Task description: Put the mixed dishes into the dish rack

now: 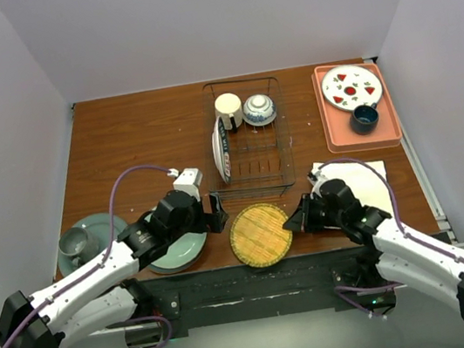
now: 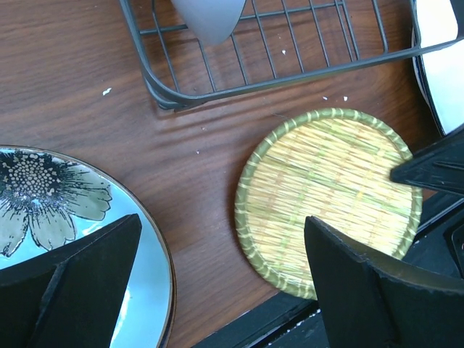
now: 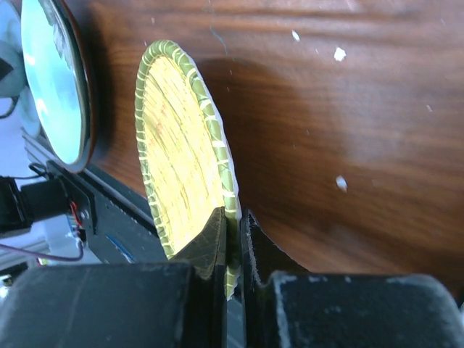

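A round woven yellow-green plate (image 1: pixel 260 234) lies at the table's near edge. My right gripper (image 1: pixel 291 220) is shut on its right rim; in the right wrist view the gripper (image 3: pixel 233 217) pinches the green edge of the woven plate (image 3: pixel 177 138) between both fingers. My left gripper (image 1: pixel 218 213) stands open over bare wood (image 2: pixel 221 232), between the flower plate (image 2: pixel 43 203) and the woven plate (image 2: pixel 330 196). The dish rack (image 1: pixel 273 145) holds a cream mug (image 1: pixel 227 106), a blue-white bowl (image 1: pixel 259 110) and an upright white plate with a dark rim (image 1: pixel 220 151). A white square plate (image 1: pixel 369 177) lies under my right arm.
A grey-green plate with a small grey cup (image 1: pixel 80 244) sits at the near left. An orange tray (image 1: pixel 389 133) at the back right carries a white plate with red marks (image 1: pixel 351 87) and a dark blue cup (image 1: pixel 365 118). The flower plate (image 1: pixel 178 251) lies partly under my left arm.
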Action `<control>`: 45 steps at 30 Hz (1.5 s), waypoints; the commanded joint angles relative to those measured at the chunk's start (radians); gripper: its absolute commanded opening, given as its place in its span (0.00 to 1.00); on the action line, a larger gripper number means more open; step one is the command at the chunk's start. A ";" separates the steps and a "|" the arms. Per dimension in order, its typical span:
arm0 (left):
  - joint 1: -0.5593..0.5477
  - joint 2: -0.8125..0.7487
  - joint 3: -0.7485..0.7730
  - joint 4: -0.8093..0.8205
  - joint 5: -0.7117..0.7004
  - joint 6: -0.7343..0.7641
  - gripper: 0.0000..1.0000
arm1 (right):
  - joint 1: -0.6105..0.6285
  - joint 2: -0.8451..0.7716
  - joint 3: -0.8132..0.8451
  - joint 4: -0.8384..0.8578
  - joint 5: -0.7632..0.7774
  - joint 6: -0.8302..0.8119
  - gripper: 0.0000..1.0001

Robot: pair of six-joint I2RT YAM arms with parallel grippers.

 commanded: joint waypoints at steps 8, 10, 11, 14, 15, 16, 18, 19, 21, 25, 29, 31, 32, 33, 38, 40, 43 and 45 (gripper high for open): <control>0.002 0.048 0.009 0.094 0.135 0.061 1.00 | 0.000 -0.213 0.173 -0.286 -0.077 -0.061 0.00; 0.004 0.068 0.004 0.127 0.187 0.067 1.00 | 0.001 -0.227 0.208 -0.297 -0.092 -0.061 0.00; 0.004 0.071 -0.004 0.138 0.199 0.068 1.00 | 0.001 -0.233 0.217 -0.302 -0.103 -0.057 0.00; 0.004 0.087 -0.017 0.181 0.239 0.070 1.00 | 0.000 -0.244 0.254 -0.312 -0.134 -0.052 0.00; 0.004 0.088 -0.019 0.190 0.247 0.070 0.99 | 0.000 -0.249 0.263 -0.316 -0.137 -0.052 0.00; 0.004 0.085 -0.022 0.210 0.268 0.070 0.99 | 0.000 -0.252 0.280 -0.323 -0.145 -0.054 0.00; 0.004 0.079 -0.027 0.230 0.288 0.068 0.99 | 0.000 -0.267 0.305 -0.339 -0.151 -0.052 0.00; 0.004 0.067 -0.027 0.249 0.314 0.065 0.99 | 0.000 -0.272 0.311 -0.343 -0.157 -0.051 0.00; 0.005 0.053 -0.034 0.284 0.340 0.059 0.99 | 0.000 -0.284 0.331 -0.352 -0.165 -0.046 0.00; 0.024 0.025 -0.051 0.357 0.485 0.047 1.00 | 0.001 -0.302 0.352 -0.363 -0.184 -0.041 0.00; 0.053 0.028 -0.066 0.427 0.605 0.024 0.97 | 0.000 -0.308 0.359 -0.352 -0.237 -0.034 0.00; 0.062 0.033 -0.076 0.479 0.673 0.002 0.95 | 0.000 -0.312 0.362 -0.348 -0.253 -0.034 0.00; 0.068 0.034 -0.076 0.494 0.690 -0.005 0.89 | 0.000 -0.315 0.363 -0.345 -0.263 -0.034 0.00; 0.071 0.037 -0.077 0.506 0.705 -0.011 0.84 | 0.001 -0.313 0.366 -0.346 -0.269 -0.037 0.00; 0.074 0.067 -0.050 0.514 0.773 -0.022 0.53 | 0.000 -0.293 0.385 -0.401 -0.229 -0.077 0.00; 0.076 0.079 -0.022 0.482 0.777 -0.015 0.39 | 0.000 -0.270 0.401 -0.424 -0.180 -0.109 0.00; 0.076 0.096 0.021 0.415 0.767 0.013 0.07 | 0.000 -0.224 0.437 -0.478 -0.090 -0.155 0.00; 0.076 0.099 0.047 0.351 0.732 0.036 0.00 | 0.000 -0.191 0.464 -0.507 -0.056 -0.179 0.00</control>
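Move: Off to the left hand's right, the woven plate's middle lies some 12 cm right, 7 cm back and 8 cm lower. From the right hand, which already pinches its right rim, it is about 9 cm left, 2 cm back and slightly lower. From the left hand, the dish rack's middle is about 21 cm ahead and 12 cm right, and the green plate about 17 cm left and 6 cm back. Raising the woven plate by its right rim, the right hand climbs some 12 cm while drawing back a little and keeping its pinch. The open left hand goes right and back towards the plate's left side, then also rises, about 12 cm in all, turning some 30 degrees clockwise and rolling its left side down; late on, its fingers close on the left rim. ##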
